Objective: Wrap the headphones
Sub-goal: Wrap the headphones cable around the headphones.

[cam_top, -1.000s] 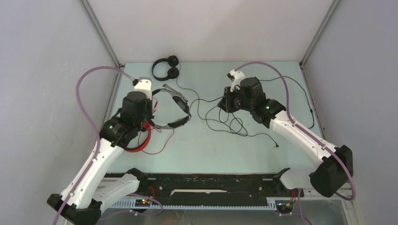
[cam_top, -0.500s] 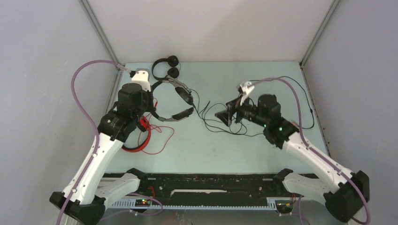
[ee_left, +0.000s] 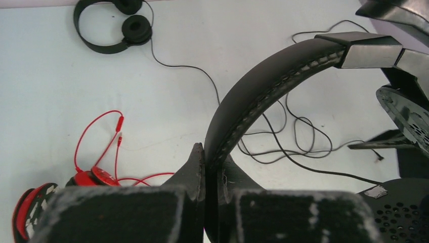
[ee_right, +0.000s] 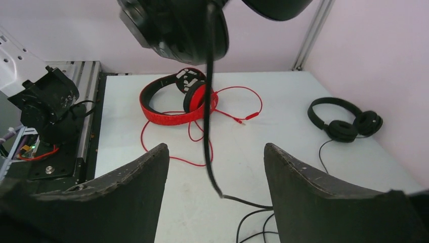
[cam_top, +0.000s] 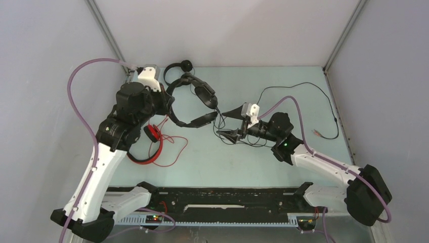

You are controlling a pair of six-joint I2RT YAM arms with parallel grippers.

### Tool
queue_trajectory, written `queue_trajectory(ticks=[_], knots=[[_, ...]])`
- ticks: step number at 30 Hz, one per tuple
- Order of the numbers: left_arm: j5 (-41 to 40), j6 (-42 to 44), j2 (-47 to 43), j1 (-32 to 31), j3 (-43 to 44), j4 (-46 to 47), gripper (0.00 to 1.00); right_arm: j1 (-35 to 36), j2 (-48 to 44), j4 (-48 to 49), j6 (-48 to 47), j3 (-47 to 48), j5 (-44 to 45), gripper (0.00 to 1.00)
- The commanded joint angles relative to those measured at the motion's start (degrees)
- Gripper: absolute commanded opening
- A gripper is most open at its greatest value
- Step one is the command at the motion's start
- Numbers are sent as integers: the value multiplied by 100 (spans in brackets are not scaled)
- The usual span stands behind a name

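Note:
My left gripper (ee_left: 212, 158) is shut on the padded band of the bulky black headphones (ee_left: 268, 71), holding them off the table at the back left (cam_top: 195, 104). Their thin black cable (ee_right: 207, 126) hangs from one cup (ee_right: 172, 25) and passes between the fingers of my right gripper (ee_right: 215, 152), which stands wide open and does not touch it. In the top view the right gripper (cam_top: 230, 123) points left, just right of the hanging cup. The red headphones (cam_top: 146, 147) lie on the table under the left arm. The slim black headphones (ee_right: 344, 126) lie at the far edge.
The black cable lies in a loose tangle (cam_top: 248, 137) on the table under the right gripper, then loops far right (cam_top: 324, 98) to its plug (cam_top: 318, 133). The red cable (cam_top: 174, 147) sprawls beside the red headphones. Enclosure walls stand close on both sides.
The left arm has carried the bulky headphones up and toward the back. The right gripper has opened, pulled back toward the near side and turned to point left at the hanging cable.

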Motion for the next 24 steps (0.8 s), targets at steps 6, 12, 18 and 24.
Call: queue_trajectory(ticks=[6,12,18,24], knots=[[997,-686,-206,39,401,336,0,155,553,1607,56,-161,-238,60],[1510,-1058,-102,39,558,600,0,247,1125,2993,594,-514,-268,54],[1587,-1165,-68,39,669,759,0,260,1653,4392,1136,-920,-76,50],[1925,-1298,-67,39,660,843,0,218,1992,4756,1126,-948,175,23]])
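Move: The headphone cable hangs about 2 cm left and 1 cm ahead of the right hand, at its height, between the open fingers. The near ear cup is roughly 8 cm left, 1 cm ahead and 4 cm above the right hand, the far cup 8 cm left, 9 cm ahead and 5 cm above. From the left hand, which still holds the headband, the cable lies some 17 cm right, 7 cm back and 7 cm below. Right hand sinks 5 cm and leftward, narrowing fingers round the cable; left carries headphones right and up. ##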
